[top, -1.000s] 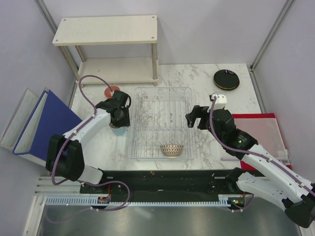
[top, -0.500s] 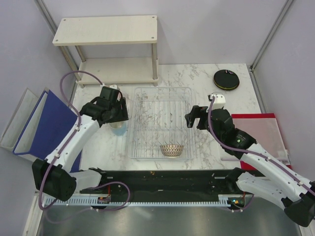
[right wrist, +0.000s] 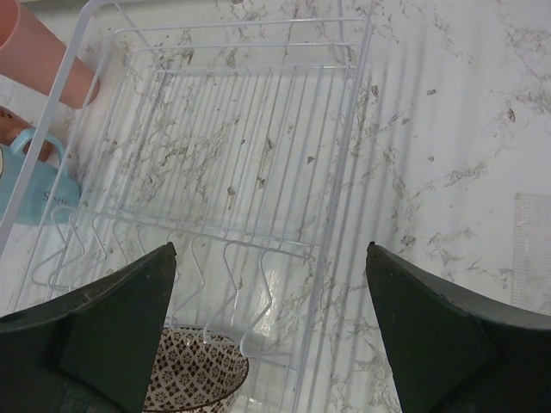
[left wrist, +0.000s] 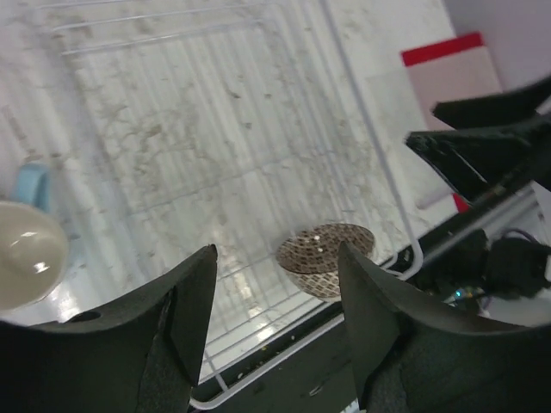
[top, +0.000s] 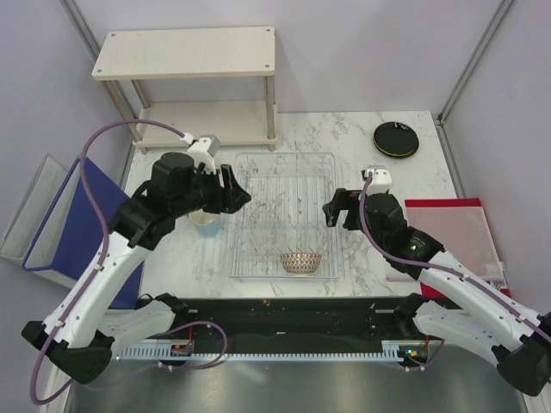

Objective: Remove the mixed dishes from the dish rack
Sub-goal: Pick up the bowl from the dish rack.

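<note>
The dish rack (top: 284, 156) lies in the middle of the table. In it I see only a net-patterned beige bowl (top: 300, 261), near its front edge. The left wrist view looks down on the bowl (left wrist: 325, 256) and the rack (left wrist: 258, 172). My left gripper (top: 239, 195) hangs open and empty over the rack's left side. A light blue cup (top: 207, 225) stands on the table just left of the rack. My right gripper (top: 331, 209) is open and empty above the rack's right rim. Its view shows the bowl (right wrist: 194, 379), the blue cup (right wrist: 26, 181) and a salmon pink cup (right wrist: 39, 52). A black plate (top: 395, 139) sits at the back right.
A two-tier beige wooden shelf (top: 185, 52) stands at the back left. A blue binder (top: 82, 215) leans at the left edge. A red and pink flat folder (top: 452, 228) lies at the right. The black base rail (top: 284, 314) runs along the near edge.
My left gripper has opened and let go of the light blue cup beside the rack, then risen and swung right over the rack's left side. The right arm has barely moved.
</note>
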`<state>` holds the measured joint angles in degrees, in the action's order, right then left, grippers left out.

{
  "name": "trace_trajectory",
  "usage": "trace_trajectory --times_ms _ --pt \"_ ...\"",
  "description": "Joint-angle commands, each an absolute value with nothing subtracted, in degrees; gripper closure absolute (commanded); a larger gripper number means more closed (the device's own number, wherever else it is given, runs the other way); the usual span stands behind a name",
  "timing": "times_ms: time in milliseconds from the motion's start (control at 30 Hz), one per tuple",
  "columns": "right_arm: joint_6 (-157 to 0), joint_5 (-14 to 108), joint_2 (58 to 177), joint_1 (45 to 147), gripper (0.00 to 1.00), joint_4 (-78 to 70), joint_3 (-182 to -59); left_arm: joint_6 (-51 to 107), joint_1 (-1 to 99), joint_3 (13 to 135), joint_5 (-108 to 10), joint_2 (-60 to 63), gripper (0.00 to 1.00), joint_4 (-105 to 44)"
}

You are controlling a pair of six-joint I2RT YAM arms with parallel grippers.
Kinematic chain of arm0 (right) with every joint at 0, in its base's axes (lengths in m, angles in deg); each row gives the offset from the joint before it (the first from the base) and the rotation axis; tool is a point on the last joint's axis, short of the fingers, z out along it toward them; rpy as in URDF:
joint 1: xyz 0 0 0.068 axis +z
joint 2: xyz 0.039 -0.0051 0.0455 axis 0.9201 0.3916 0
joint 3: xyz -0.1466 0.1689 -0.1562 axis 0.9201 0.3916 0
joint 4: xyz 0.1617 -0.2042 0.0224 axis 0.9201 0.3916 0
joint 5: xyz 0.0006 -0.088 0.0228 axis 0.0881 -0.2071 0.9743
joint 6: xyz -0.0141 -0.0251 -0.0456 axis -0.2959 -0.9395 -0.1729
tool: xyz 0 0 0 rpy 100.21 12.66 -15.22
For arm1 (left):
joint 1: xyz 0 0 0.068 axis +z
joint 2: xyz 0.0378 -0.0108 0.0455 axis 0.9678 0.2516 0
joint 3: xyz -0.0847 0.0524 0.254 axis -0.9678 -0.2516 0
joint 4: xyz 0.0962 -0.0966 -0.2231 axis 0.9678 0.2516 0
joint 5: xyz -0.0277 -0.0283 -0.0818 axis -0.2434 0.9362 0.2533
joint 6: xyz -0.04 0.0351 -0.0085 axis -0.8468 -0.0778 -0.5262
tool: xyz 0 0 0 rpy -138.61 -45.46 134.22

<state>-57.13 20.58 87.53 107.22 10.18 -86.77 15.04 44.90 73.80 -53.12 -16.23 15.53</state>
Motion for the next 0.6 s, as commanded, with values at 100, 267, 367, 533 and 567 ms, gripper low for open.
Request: trace_trajectory --times_ms 100,267,367,533,567 --pt "-59.6 22.1 83.4 107.4 0.02 9.6 -88.1 27.2 37.4 67.8 -22.2 -12.7 0.35 6.2" --pt "-60.1 18.8 81.6 107.4 0.02 9.8 -89.3 36.2 28.7 65.0 -23.5 -8.1 0.35 3.7" --pt "-60.3 19.1 81.3 107.3 0.02 10.0 -89.8 40.7 27.1 61.1 -21.9 -7.9 0.34 -2.1" --pt "-60.2 19.4 80.6 107.4 0.02 10.1 -89.0 47.3 27.0 57.3 -19.5 -6.2 0.34 -8.4" --pt "-60.2 19.3 80.4 107.4 0.02 10.0 -88.8 48.1 27.1 57.1 -19.8 -4.9 0.33 -9.2"
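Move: The patterned bowl stands in the near part of the dish rack, about 18 cm to the left hand's right, some 8 cm back towards the base and roughly 22 cm below. On that hand's other side the blue mug stands on the table, about 11 cm left, 3 cm ahead and some 24 cm down. From the right hand, the bowl is about 9 cm left, 12 cm back and 15 cm below. Sweeping right and back over the dish rack, then sinking as well, the left hand travels about 12 cm right, 11 cm back and 10 cm down towards the bowl. Its wrist swings some 55 degrees clockwise until the fingers point to the right, still about two-thirds open and short of the bowl. The empty right hand rises about 3 cm. ##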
